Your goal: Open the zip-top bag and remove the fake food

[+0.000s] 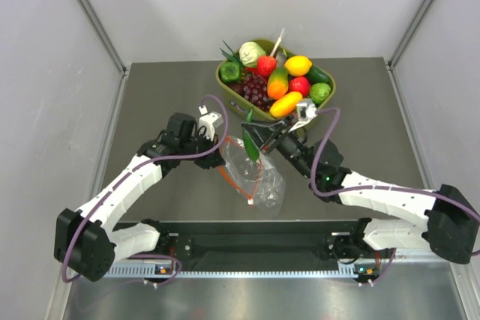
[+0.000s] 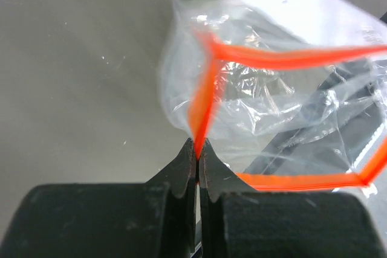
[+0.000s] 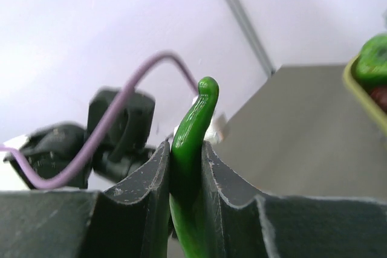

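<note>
The zip-top bag (image 1: 259,177) hangs above the table between the arms, its orange-red zip strip (image 2: 284,58) pulled into an open loop. My left gripper (image 2: 198,148) is shut on a corner of that strip, seen at the bag's left edge from above (image 1: 223,148). My right gripper (image 3: 186,149) is shut on a small glossy green piece of fake food (image 3: 192,125), held just over the bag's far end (image 1: 251,146). A yellow lemon (image 1: 298,64), a red fruit (image 1: 300,85) and an orange-and-green fruit (image 1: 277,82) lie in the tub.
The olive-green tub (image 1: 328,88) stands at the back centre of the table, heaped with toys including purple grapes (image 1: 255,89) and a pale cabbage (image 1: 251,52). Grey walls close in left and right. A purple cable (image 3: 130,86) and the left arm's wrist (image 1: 180,131) sit close to my right gripper.
</note>
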{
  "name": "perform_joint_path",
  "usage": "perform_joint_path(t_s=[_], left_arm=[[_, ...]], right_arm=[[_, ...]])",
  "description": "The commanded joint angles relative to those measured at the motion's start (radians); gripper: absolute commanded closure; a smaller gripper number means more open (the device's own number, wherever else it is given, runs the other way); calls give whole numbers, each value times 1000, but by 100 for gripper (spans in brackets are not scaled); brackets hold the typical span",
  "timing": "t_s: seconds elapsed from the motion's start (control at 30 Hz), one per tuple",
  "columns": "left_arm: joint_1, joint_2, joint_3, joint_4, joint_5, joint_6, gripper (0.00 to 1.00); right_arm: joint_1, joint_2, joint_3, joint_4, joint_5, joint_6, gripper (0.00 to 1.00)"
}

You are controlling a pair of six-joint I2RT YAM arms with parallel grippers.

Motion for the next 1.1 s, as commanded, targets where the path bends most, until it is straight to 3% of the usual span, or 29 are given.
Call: perform_joint_path(t_s=[0.0, 0.3, 0.67, 1.07], left_arm=[[5, -1, 22, 20, 1, 16, 100], [5, -3, 22, 17, -7, 17, 100], [5, -1, 20, 17, -7, 17, 100], [3, -1, 20, 14, -18, 19, 100]], right_arm=[[-61, -93, 15, 73, 26, -27, 100], [-230, -173, 67, -37, 32, -76, 100], [-448, -1, 109, -18, 111, -73, 100], [-566, 148, 170, -41, 164, -70, 100]])
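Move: Still gripped upright in the raised right fingers, the green chili is to go to the green bin. The bin's middle lies about 26 cm ahead of that hand, 9 cm to its right and 25 cm below. In the bin, the yellow squash is some 20 cm ahead and 12 cm right of the hand, the lemon some 34 cm ahead and 17 cm right. The bin's middle is roughly 26 cm ahead and 20 cm right of the left hand, slightly below it. Swinging the held chili away from above the bag, the right hand first rises about 6 cm while heading right, then arcs forward and right over the bin's near right part, sinking back to its starting height; it travels some 18 cm each way. The wrist turns about 40 degrees clockwise. The left fingers stay still, pinching the bag's orange edge. ##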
